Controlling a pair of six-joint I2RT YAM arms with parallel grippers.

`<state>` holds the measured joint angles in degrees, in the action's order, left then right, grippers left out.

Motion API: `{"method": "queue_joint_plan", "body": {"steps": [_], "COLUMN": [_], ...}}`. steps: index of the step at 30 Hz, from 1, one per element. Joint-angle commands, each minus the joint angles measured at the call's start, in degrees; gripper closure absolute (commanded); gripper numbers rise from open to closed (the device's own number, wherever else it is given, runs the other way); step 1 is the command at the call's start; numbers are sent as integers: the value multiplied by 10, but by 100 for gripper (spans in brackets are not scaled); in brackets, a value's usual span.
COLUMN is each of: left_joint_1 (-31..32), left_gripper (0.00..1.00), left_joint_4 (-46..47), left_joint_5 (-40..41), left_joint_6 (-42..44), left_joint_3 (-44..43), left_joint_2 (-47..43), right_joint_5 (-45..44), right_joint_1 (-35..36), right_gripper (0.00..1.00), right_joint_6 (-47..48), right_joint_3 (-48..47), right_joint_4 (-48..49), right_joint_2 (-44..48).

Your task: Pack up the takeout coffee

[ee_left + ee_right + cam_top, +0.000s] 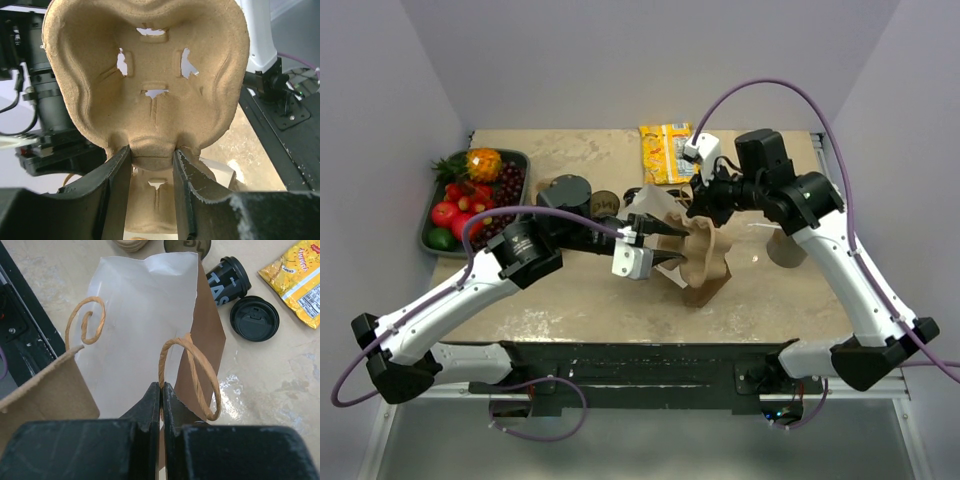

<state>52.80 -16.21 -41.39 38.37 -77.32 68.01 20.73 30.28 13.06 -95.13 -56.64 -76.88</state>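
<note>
A brown pulp cup carrier [150, 90] stands on edge, and my left gripper [152, 152] is shut on its narrow middle. From above the carrier [708, 262] sits just right of the left gripper [655, 232]. A paper bag [145, 315], brown outside and white inside, stands open on the table. My right gripper [161, 385] is shut on the bag's twisted paper handle [192, 370]. In the top view, the right gripper [703, 212] is beside the bag [655, 205]. A black lidded coffee cup [227, 277] lies beyond the bag, with a loose black lid [255, 318] beside it.
A yellow snack packet [667, 152] lies at the back of the table. A dark tray of fruit [430, 215] sits at the far left. A black cup [565, 192] stands left of the bag, and a greyish cup [786, 250] stands under the right arm.
</note>
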Motion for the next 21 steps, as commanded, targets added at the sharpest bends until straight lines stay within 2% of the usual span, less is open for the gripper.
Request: {"method": "queue_joint_plan", "body": {"steps": [1,8,13,21], "left_joint_1": [13,13,13,13], "left_gripper": [100,100,100,100], "left_joint_4": [5,-26,-129,-176], "left_joint_5": [14,19,24,81], "left_joint_6": [94,167,250,283], "left_joint_3": [4,12,-40,-49], "left_joint_2": [5,14,54,72], "right_joint_5": [24,40,46,58], "right_joint_1": [-3,-6,-6,-5], "right_gripper": [100,100,100,100], "right_joint_6": [-3,2,17,46], "right_joint_3": [9,21,22,24], "right_joint_4": [-1,-10,-13,-30], "right_joint_2": [28,41,47,64]}}
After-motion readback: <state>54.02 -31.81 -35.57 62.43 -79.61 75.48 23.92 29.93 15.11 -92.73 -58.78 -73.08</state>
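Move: The left hand holds the cup holder over the paper bag's open mouth, whose middle lies about 13 cm below and 2 cm ahead of it, level sideways. From that hand the tipped coffee cup is some 13 cm ahead and 9 cm left, the black lid 12 cm ahead and 2 cm right, both nearly 40 cm down. From the right hand, already pinching a handle, the mouth is about 4 cm back, 6 cm left and 5 cm below. Left lowers the cup holder about 8 cm and slightly forward into the bag's mouth; right draws a handle back. ##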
